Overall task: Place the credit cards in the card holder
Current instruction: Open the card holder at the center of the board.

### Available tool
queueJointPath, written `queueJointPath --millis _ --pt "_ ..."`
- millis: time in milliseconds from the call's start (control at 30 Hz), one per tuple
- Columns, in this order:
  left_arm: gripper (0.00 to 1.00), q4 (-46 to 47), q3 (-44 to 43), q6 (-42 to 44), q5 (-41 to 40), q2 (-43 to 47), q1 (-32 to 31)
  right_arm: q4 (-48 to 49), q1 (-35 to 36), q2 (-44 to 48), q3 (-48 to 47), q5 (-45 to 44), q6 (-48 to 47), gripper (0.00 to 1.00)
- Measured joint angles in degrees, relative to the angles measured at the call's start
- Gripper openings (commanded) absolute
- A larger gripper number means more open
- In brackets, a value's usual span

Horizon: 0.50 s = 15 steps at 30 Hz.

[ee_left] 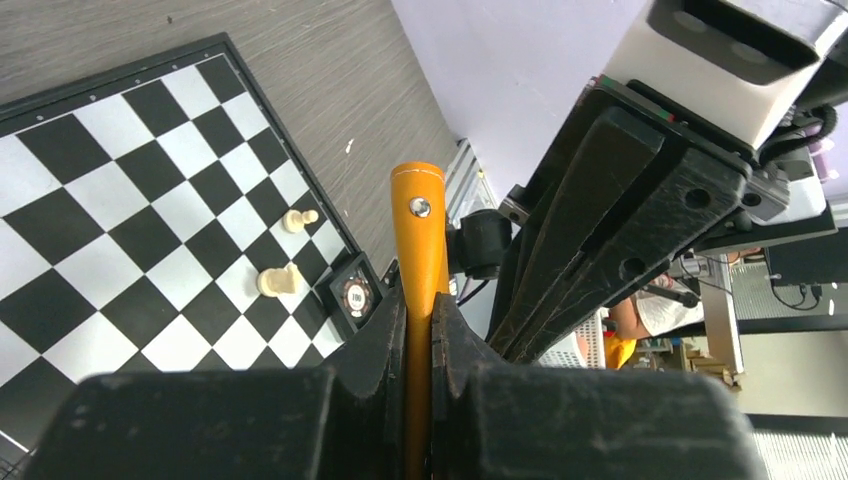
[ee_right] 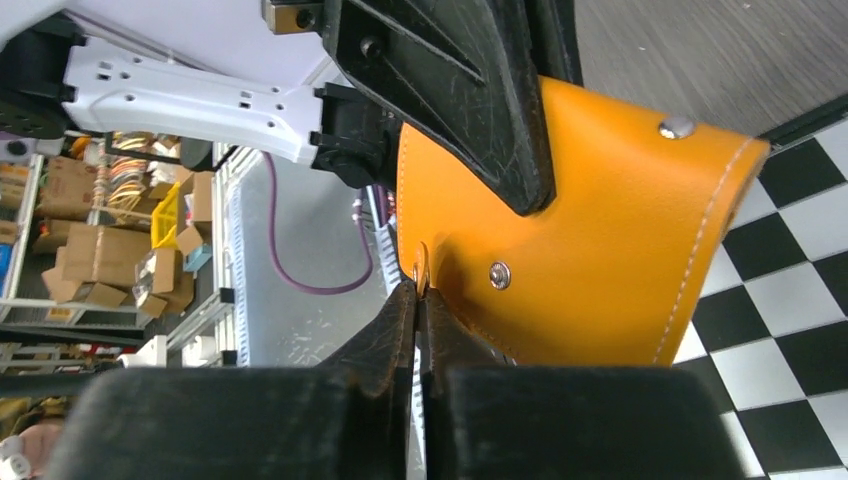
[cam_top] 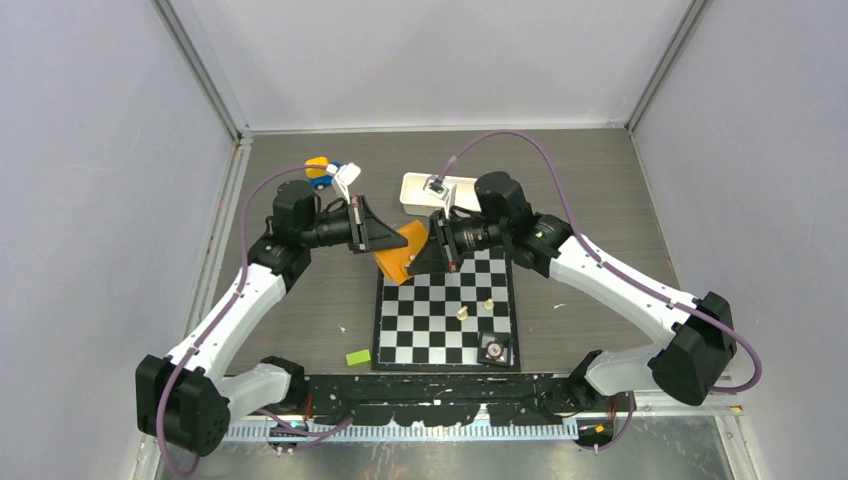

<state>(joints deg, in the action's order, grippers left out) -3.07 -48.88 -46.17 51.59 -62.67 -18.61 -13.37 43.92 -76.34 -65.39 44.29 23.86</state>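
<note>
The orange card holder hangs in the air over the chessboard's far left corner, held between both arms. My left gripper is shut on it; in the left wrist view the card holder stands edge-on between the fingertips of that gripper, its snap showing. My right gripper comes from the other side. In the right wrist view this gripper is pinched shut on the edge of the card holder, right by a metal snap. The credit cards are out of view.
A chessboard lies mid-table with two pale pawns and a poker chip in a black case. A green block lies left of it. A white tray and a blue-yellow toy sit at the back.
</note>
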Motion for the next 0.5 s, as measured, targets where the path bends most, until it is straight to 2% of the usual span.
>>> queueJointPath --millis 67,133,200,367,500 --pt "0.0 -0.26 0.02 0.11 -0.96 -0.26 -0.13 -1.31 0.07 0.24 -0.04 -1.53 -0.63 0.41" --pt "0.0 0.28 0.17 0.35 -2.93 -0.15 -0.13 -2.58 0.44 1.25 -0.04 -4.98 -0.59 0.56" --pt "0.0 1.4 0.98 0.83 -5.16 0.55 -0.04 -3.1 0.72 3.13 -0.02 -10.25 0.28 0.66" --pt "0.0 2.78 5.55 3.67 -11.87 6.54 -0.02 -2.86 1.01 7.89 -0.02 -25.7 5.57 0.7" --pt "0.0 3.93 7.78 4.81 -14.99 9.99 -0.02 -1.18 0.94 6.51 0.17 -32.44 12.11 0.7"
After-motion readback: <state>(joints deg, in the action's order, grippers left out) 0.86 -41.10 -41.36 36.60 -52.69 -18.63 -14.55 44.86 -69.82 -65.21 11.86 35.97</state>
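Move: The card holder is already in my left fingers, its middle about 3 cm back from that hand, 1 cm to the right and 1 cm below. From my shut right fingers, at its near right part, its middle is roughly 3 cm ahead, 2 cm left and 1 cm up. The chessboard's middle lies some 6 cm right of that hand, level fore and aft, 24 below; the white bin is about 23 ahead, 9 right, 22 below. I open my right fingers wide, letting go of the card holder's near edge, and swing that hand about 7 cm forward, backing off some 3 cm to the right and slightly up while turning it clockwise, so the open jaws face the holder's right side. My left hand keeps its pinch, easing left and a little forward and turning counter-clockwise. ##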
